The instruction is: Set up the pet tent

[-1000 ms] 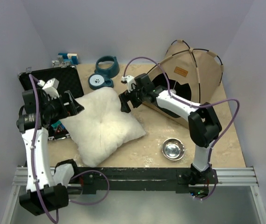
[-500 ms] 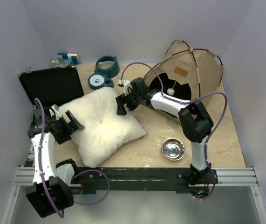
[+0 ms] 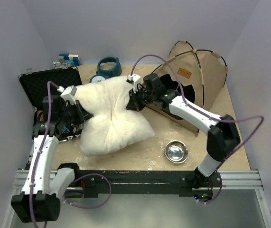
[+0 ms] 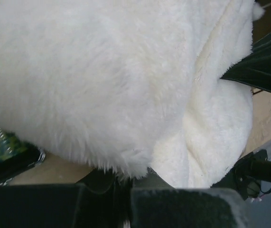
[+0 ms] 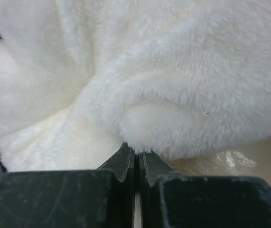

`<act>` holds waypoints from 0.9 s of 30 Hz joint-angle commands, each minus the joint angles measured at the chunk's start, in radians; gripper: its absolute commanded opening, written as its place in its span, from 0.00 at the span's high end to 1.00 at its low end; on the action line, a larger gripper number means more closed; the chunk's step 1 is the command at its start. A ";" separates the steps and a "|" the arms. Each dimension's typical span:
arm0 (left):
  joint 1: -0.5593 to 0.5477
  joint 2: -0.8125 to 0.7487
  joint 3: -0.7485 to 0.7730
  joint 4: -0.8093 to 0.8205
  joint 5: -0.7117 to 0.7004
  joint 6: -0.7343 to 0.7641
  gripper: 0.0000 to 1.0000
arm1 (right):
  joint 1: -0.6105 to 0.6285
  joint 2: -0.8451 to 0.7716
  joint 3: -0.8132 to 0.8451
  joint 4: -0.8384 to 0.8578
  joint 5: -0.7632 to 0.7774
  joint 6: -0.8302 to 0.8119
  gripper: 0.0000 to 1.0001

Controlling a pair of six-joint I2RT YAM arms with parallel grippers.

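The pet tent (image 3: 206, 71), a tan fabric teepee with dark poles and a black-lined entrance hole, stands at the back right of the table. In front of it to the left, a white fluffy pillow (image 3: 111, 114) is bunched up and raised along its back edge. My left gripper (image 3: 78, 111) is shut on the middle of the pillow's left edge; in the left wrist view the fur (image 4: 102, 80) fills the frame above the closed gripper (image 4: 126, 173). My right gripper (image 3: 133, 102) is shut on the middle of the pillow's right edge. In the right wrist view the right gripper (image 5: 136, 156) pinches the white fur (image 5: 173, 85).
An open black case (image 3: 50, 88) lies at the back left, behind my left arm. A teal ring-shaped bowl (image 3: 109, 66) and small blue items (image 3: 70, 59) sit along the back wall. A steel bowl (image 3: 176, 151) rests near the front right.
Both grippers went from open to shut on the pillow's side edges. The pillow, flat before, is now bunched and lifted at its back edge, partly covering the paw-print disc.
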 commanded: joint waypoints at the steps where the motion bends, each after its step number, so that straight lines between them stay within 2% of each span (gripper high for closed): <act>1: -0.216 0.025 0.083 0.186 0.060 -0.037 1.00 | 0.021 -0.229 -0.018 -0.063 0.050 0.039 1.00; 5: -0.489 0.117 0.143 0.310 0.031 -0.030 1.00 | 0.020 -0.297 -0.079 -0.206 0.087 0.154 1.00; 8: -0.632 0.196 0.186 0.378 0.041 -0.008 1.00 | 0.020 -0.427 -0.185 -0.191 0.107 0.250 1.00; 10: -0.681 0.246 0.201 0.456 0.060 -0.011 1.00 | 0.021 -0.508 -0.236 -0.224 0.127 0.312 1.00; 13: -0.721 0.370 0.249 0.531 0.094 -0.039 1.00 | -0.008 -0.599 -0.251 -0.275 0.246 0.292 1.00; 17: -0.744 0.541 0.345 0.591 0.132 -0.072 1.00 | -0.146 -0.663 -0.292 -0.376 0.334 0.292 1.00; 20: -0.758 0.651 0.431 0.608 0.147 -0.069 1.00 | -0.203 -0.745 -0.341 -0.399 0.357 0.313 1.00; 27: -0.787 0.874 0.629 0.567 0.190 -0.089 1.00 | -0.276 -0.795 -0.409 -0.392 0.333 0.366 1.00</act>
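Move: Up in the air between the hands is the white cushion, already gripped by both; its middle is about 10 cm left of the right hand and 4 cm nearer. The tent opening lies some 22 cm right of the right hand and 2 cm farther out, about 47 cm right of the left hand and 7 cm farther out. From the right hand, the metal bowl is roughly 26 cm back and 25 cm right; the teal roll is 20 cm ahead, 16 cm left. Carrying the white cushion stretched between shut fingers, both hands swing right to the tent opening, each turning about 45 degrees clockwise. The left sweeps nearly 30 cm right, dipping back slightly, then going forward. The right goes over 20 cm right and 7 cm back, rising about 10 cm early before sinking most of that. ##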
